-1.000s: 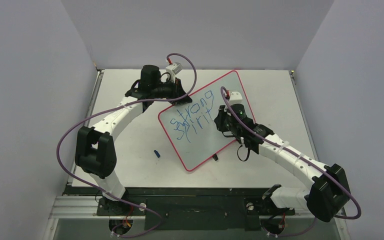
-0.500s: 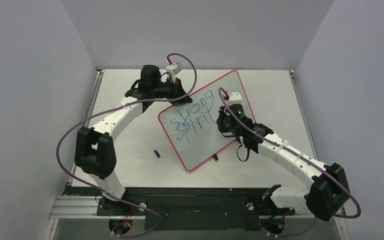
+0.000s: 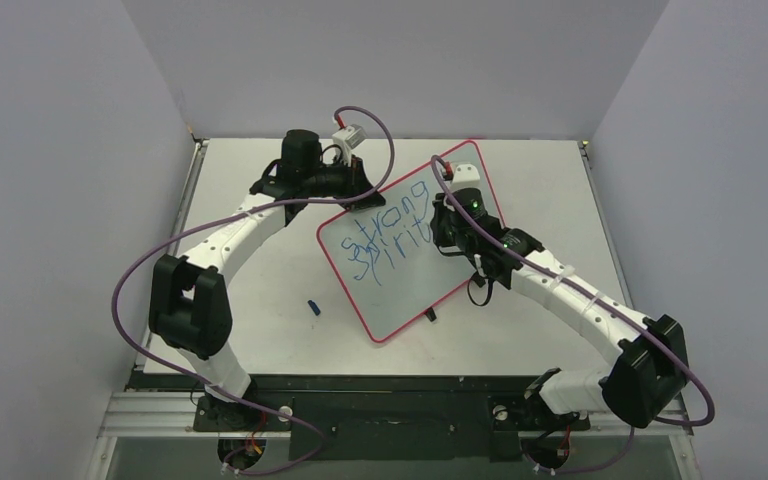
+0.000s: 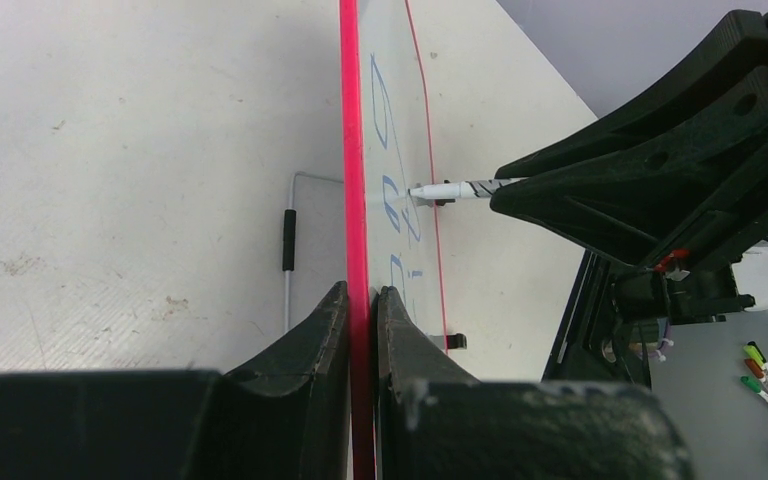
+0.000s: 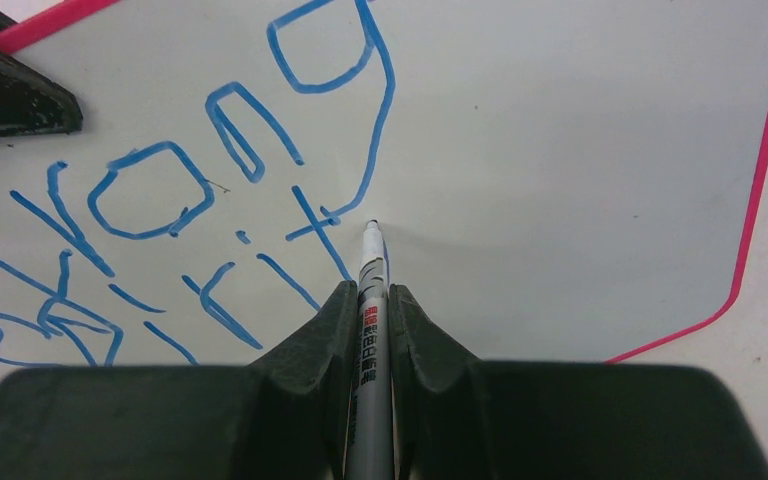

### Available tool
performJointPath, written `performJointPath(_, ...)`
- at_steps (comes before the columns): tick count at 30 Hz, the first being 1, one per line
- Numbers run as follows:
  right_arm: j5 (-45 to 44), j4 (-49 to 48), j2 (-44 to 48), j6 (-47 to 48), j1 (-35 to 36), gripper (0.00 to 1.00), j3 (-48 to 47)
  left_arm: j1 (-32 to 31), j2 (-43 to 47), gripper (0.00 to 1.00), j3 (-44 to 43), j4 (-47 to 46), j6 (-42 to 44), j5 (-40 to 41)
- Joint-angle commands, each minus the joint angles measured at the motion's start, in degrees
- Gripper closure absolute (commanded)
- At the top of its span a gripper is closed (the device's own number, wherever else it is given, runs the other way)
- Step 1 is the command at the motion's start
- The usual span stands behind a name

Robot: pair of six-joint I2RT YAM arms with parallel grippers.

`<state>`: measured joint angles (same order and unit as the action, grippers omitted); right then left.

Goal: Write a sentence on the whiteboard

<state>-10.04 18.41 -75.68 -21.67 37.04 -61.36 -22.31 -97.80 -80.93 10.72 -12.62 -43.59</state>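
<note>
The whiteboard [image 3: 405, 270], red-rimmed, lies at a slant in the middle of the table. Its blue sentence [image 3: 388, 232] shows two lines, "strong" over "spirit" [image 5: 150, 200]. My left gripper [image 3: 356, 196] is shut on the board's far-left rim [image 4: 356, 180]. The red edge is pinched between its fingers [image 4: 400, 330], and their midpoint is the left gripper [image 4: 363, 296]. My right gripper [image 3: 444, 226] is shut on a grey marker [image 5: 370, 310]. The marker's tip [image 4: 422, 190] rests at the board surface just right of the final "t". The right gripper [image 5: 370, 292] hovers over the whiteboard [image 5: 560, 140].
A small blue marker cap [image 3: 313, 306] lies on the table left of the board. A black clip [image 3: 430, 316] sticks out at the board's near edge. A wire stand [image 4: 289, 240] shows behind the board. Spare markers [image 4: 765, 375] lie off the table.
My right arm has moved the marker toward the far side of the board, to the end of "spirit". The left gripper and the board have stayed still.
</note>
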Motion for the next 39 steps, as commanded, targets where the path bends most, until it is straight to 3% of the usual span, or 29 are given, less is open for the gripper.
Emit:
performJointPath(1, -1.2, 0.2, 1.8, 0.5, -0.5, 1.00, -3.0, -1.1, 3.6, 1.00, -0.1, -1.7, 5.6, -0.9)
performJointPath(18, -2.9, 3.7, 15.6, -0.6, -0.5, 1.00, 3.9, -0.8, 4.5, 1.00, 0.0, -1.8, 5.8, 0.0)
performJointPath(28, 0.7, 3.1, 21.2, -0.9, 0.1, 1.00, 9.3, -0.9, 3.9, 1.00, -0.1, -1.8, 5.6, 0.3)
performJointPath(39, -2.8, -2.2, 22.8, 1.3, 12.0, 1.00, 15.0, -1.1, 5.2, 1.00, 3.2, -2.1, 4.0, 1.6)
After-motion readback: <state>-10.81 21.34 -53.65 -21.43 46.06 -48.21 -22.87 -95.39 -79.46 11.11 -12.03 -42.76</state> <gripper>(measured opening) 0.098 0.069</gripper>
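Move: The right hand holds the marker with its tip on the tail of the last "t", about 3 cm ahead, 1 cm left and 2 cm below. The blank area under the writing lies some 5 cm back, 7 cm left and 11 cm lower; the middle of "spirit" is 7 cm left, level fore-and-aft, 5 cm below, with "strong" about 5 cm ahead and 9 cm left, level in height. From the left hand, that blank area is roughly 10 cm back, 4 cm right and 14 cm down. The right hand keeps its grip on the marker and lifts its tip off the end of the "t", rising about 6 cm while drawing back and to the right, the fingers tipping up a few degrees. It then sinks most of that rise again while still backing away, some 9 cm in all, and finishes with a swing to the left and a slight counter-clockwise turn that leaves the marker clear of the sloping board, as the left hand goes on pinching the board's upper edge. ##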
